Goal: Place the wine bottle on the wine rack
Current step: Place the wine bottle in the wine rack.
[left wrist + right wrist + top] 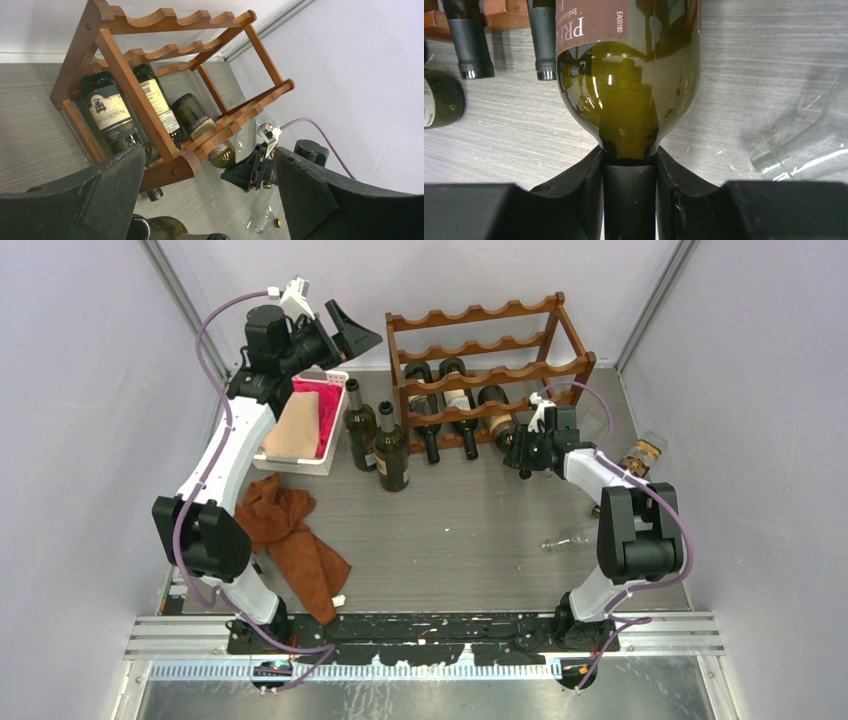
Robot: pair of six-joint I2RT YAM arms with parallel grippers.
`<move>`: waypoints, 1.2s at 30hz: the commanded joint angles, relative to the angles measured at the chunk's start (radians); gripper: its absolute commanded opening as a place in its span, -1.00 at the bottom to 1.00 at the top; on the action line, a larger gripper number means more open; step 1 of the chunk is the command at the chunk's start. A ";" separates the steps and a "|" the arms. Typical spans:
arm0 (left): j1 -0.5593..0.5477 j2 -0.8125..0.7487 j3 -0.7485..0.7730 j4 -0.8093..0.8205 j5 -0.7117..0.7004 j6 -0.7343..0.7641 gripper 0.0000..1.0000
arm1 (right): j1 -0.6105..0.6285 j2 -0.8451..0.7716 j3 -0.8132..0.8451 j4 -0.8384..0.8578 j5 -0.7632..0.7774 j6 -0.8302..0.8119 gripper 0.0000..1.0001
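Observation:
The dark reddish-brown wine rack [490,365] stands at the back of the table. Three bottles lie in its lower tier. The rightmost is a green wine bottle [629,95] with a brown label, its body resting in the rack [165,170] and its neck sticking out toward the front. My right gripper [629,172] is shut on that black-capped neck, just in front of the rack [525,450]. My left gripper [345,330] hangs open and empty, raised above the white basket, left of the rack. In its wrist view, its fingers [100,190] frame the rack and the held bottle [220,152].
Two dark bottles [360,425] [391,447] stand upright left of the rack. A white basket [325,462] holds pink and tan cloths. A brown cloth [295,540] lies front left. A clear glass bottle [565,538] lies front right, another bottle [645,452] by the right wall.

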 commanded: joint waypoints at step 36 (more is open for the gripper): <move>0.040 0.182 0.177 0.044 0.024 -0.034 0.87 | 0.044 0.256 0.348 0.170 0.184 -0.107 -0.37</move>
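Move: The right hand grips the wine bottle by its neck, base already in the rack. It is bound for the third hollow from the left in the bottom front rail, about 11 cm ahead, 3 cm left and 4 cm lower. The nearer racked bottle lies some 19 cm ahead and 16 cm left, a clear bottle roughly 15 cm right and 9 cm ahead. For the left hand that hollow is some 35 cm right, 5 cm ahead and 35 cm below. Forward goes the right hand, about 8 cm and sinking some 2 cm, sliding the bottle farther into the rack's bottom tier, under the rail above, with its grip on the neck kept. It rolls some 10 degrees, left side down, and eases to a stop. The left hand, wide open, moves about 5 cm forward and 3 cm down near the rack's left end. ##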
